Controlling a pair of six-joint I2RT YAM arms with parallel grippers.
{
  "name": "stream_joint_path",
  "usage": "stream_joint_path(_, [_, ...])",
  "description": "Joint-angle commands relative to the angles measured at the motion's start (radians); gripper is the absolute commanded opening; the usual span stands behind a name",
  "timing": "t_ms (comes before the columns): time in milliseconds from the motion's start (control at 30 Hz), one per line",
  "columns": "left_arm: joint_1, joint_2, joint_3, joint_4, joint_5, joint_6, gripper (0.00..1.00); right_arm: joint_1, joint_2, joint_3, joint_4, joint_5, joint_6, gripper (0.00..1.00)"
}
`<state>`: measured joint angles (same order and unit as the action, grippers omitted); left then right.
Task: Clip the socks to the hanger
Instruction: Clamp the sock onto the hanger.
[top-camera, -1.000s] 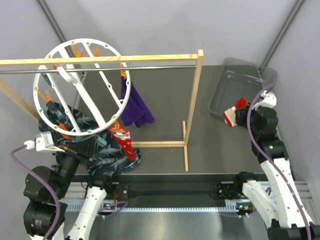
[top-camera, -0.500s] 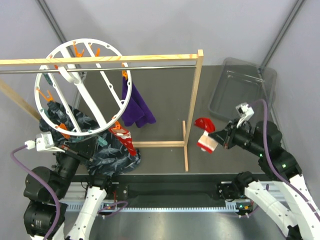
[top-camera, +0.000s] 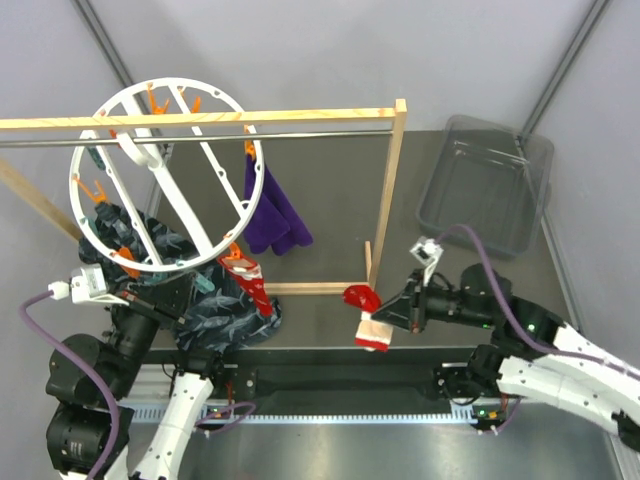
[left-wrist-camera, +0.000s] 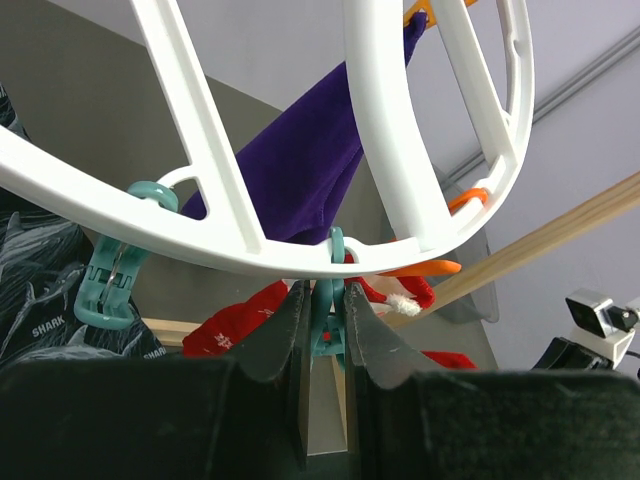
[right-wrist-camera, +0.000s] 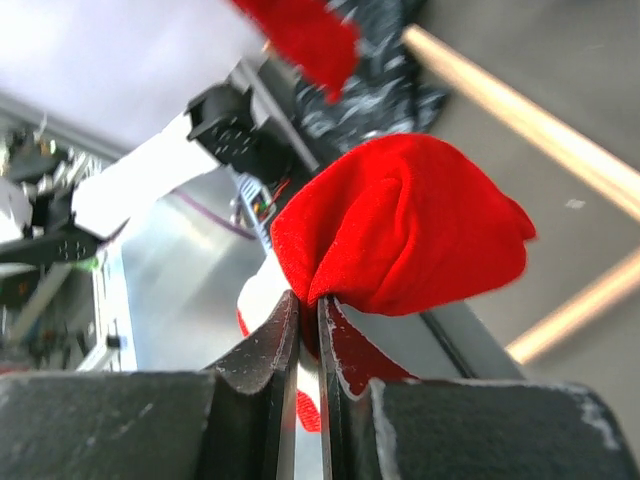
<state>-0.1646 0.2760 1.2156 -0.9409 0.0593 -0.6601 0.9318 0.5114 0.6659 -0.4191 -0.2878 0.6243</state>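
Note:
The white ring hanger (top-camera: 160, 180) hangs from the rail at the left, with orange clips on its rim. A purple sock (top-camera: 272, 215) and a red sock (top-camera: 247, 282) hang clipped from it. My left gripper (top-camera: 203, 286) is under the ring's near rim. In the left wrist view it (left-wrist-camera: 325, 292) is shut on a teal clip (left-wrist-camera: 330, 318) on the ring (left-wrist-camera: 200, 130), with the purple sock (left-wrist-camera: 300, 180) and red sock (left-wrist-camera: 235, 320) behind. My right gripper (top-camera: 392, 312) is shut on another red sock (top-camera: 368, 318), held above the table's front edge. In the right wrist view the jaws (right-wrist-camera: 308, 300) pinch this sock's fold (right-wrist-camera: 400, 230).
A wooden-framed rack (top-camera: 385, 220) with a metal rail spans the left and middle. Dark patterned fabric (top-camera: 225, 315) lies under the ring by the left arm. A clear plastic bin (top-camera: 485, 185) stands at the back right. A second teal clip (left-wrist-camera: 108, 285) hangs on the ring.
My right arm has swung from the bin at the back right forward and left to the front middle, carrying the red sock. The left arm and hanger have not moved.

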Motion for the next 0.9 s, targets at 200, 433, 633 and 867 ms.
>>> stream_joint_path(200, [0.0, 0.023, 0.013, -0.084, 0.033, -0.013, 0.0, 0.331, 0.312, 0.015, 0.548, 0.285, 0.037, 0.0])
stream_joint_path(433, [0.0, 0.015, 0.021, -0.046, 0.088, -0.016, 0.0, 0.381, 0.608, 0.167, 0.779, 0.228, 0.081, 0.0])
stream_joint_path(633, [0.002, 0.002, 0.022, -0.033, 0.108, -0.026, 0.0, 0.433, 0.828, 0.305, 0.904, 0.185, 0.218, 0.0])
stream_joint_path(867, [0.004, -0.011, 0.03, -0.033, 0.122, -0.024, 0.0, 0.44, 0.831, 0.293, 0.931, 0.285, 0.368, 0.0])
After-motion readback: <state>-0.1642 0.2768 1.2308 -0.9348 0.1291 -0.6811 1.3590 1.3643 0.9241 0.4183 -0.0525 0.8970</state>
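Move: Ahead-left of the right hand, which already holds the second red sock, is the teal clip on the hanger's rim: roughly 31 cm left, 6 cm farther out and 13 cm higher. The left hand keeps this clip between its fingertips. The hanging red sock is about 22 cm left, 5 cm out and 6 cm above the right hand; the purple sock is some 18 cm left, 18 cm out and 6 cm higher. Sweeping left by about 22 cm, the right hand carries its pinched sock towards the teal clip, dipping slightly at first, then rising to end some 4 cm higher and a little nearer the base, beside the hanging red sock. The wrist rolls and tilts to bring the downward-pointing fingers near level. The left hand keeps its pinch on the clip, easing about 1 cm right. ##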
